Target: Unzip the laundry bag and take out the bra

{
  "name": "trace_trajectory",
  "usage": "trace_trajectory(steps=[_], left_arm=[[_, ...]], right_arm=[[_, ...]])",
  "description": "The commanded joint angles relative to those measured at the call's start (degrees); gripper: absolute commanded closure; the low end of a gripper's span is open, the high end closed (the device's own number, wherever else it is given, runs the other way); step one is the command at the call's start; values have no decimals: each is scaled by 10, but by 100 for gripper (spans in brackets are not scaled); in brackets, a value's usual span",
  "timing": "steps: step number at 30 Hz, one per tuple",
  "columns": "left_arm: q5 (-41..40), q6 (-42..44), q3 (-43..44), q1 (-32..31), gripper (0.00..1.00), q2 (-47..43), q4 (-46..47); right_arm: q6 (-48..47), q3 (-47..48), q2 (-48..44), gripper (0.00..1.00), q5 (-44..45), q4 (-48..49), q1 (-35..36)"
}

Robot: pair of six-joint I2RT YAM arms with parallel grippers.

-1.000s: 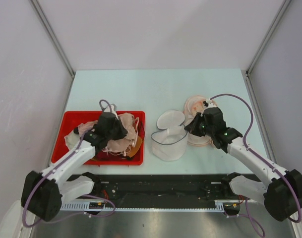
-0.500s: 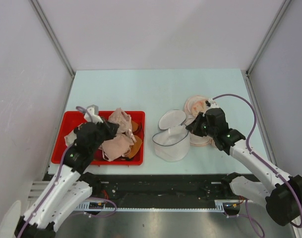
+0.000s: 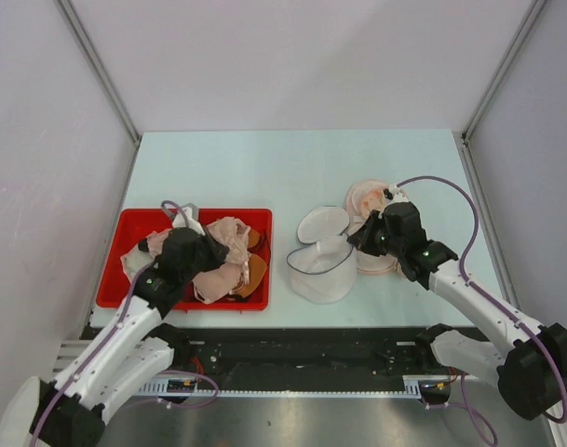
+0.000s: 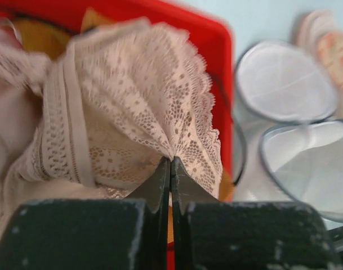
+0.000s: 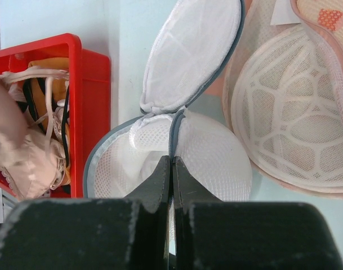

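Observation:
The laundry bag (image 3: 318,272) stands open near the table's middle, a white mesh drum with a dark rim, its round lid (image 3: 320,223) flipped back. My right gripper (image 3: 354,244) is shut on the bag's zipper rim (image 5: 172,140) at its right side. The bag's inside (image 5: 216,163) shows only mesh. My left gripper (image 3: 216,250) hovers over the red tray (image 3: 236,213), shut on the lace edge of the pale pink-beige bra (image 4: 143,95). The bra (image 3: 229,233) hangs bunched above the other garments in the tray.
A pinkish round mesh bag (image 3: 365,197) with peach patterned fabric lies right behind my right gripper, touching the laundry bag. Mostly pale pink and beige garments, with some orange and dark ones (image 3: 255,275), fill the tray. The tray's right wall (image 5: 92,112) sits close to the laundry bag.
My left arm drew back toward the near left with the bra, then swung forward over the tray again. The right gripper stayed on the bag's rim.

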Motion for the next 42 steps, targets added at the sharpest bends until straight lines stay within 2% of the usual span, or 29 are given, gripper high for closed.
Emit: trace_trajectory(steps=[1,2,4,5,8,9,17,22,26,30,35,38,39,40,41,42], left_arm=[[39,-42,-49,4,100,55,68],[45,-46,-57,4,92,76,83],[50,-51,-54,4,68,86,82],[48,-50,-44,4,43,85,70],[13,-30,-1,4,17,54,29],[-3,-21,14,4,14,28,19],[-89,75,166,4,8,-67,-18],[-90,80,171,4,5,-51,-13],[-57,62,157,4,4,-38,-1],[-55,55,151,4,4,-42,-12],[-59,52,147,5,4,-57,-31],[-52,47,144,4,0,-60,-39],[-45,44,139,4,0,-64,-41],[-39,41,137,4,0,-66,-41],[-35,41,136,4,0,-67,-42],[-32,42,135,4,0,-71,-47]], right_arm=[[-8,5,-17,100,12,5,2],[-7,5,-19,100,11,7,1],[-4,5,-28,100,7,12,-1],[-3,5,-31,100,6,14,-2],[-5,17,-40,100,0,6,-3],[-8,23,-38,100,-3,1,-2],[-37,104,-68,100,-4,-40,-1],[-67,138,-52,100,11,-18,-15],[-85,174,20,100,-27,18,-60],[-50,198,92,100,-83,109,-117],[-59,278,186,100,-70,158,-55],[-48,338,267,100,-90,149,-45],[-46,356,305,95,-94,145,-47],[-45,377,318,83,-95,117,-49],[-43,396,327,57,-88,103,-50],[-43,399,328,42,-84,103,-51]])
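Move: The left hand, holding the bra by its lace, is over the red bin's right part: the bin's middle lies about 5 cm ahead, 9 cm left and 11 cm below, with an orange garment some 6 cm right, 1 cm ahead and 10 cm below. The right hand pinches the mesh laundry bag's rim: the bag's middle is level with it, 7 cm left and 8 cm below; the peach bag lies roughly 14 cm ahead, 6 cm right and 14 cm below. Down about 7 cm into the red bin goes the left hand; it opens wide, lets go of the bra, then climbs well clear, tipping its fingers upward and easing back down a little. The right hand lifts the mesh bag by its rim, then carries it forward about 15 cm, swinging left late, towards the table's far side, its fingers just starting to part at the end. ##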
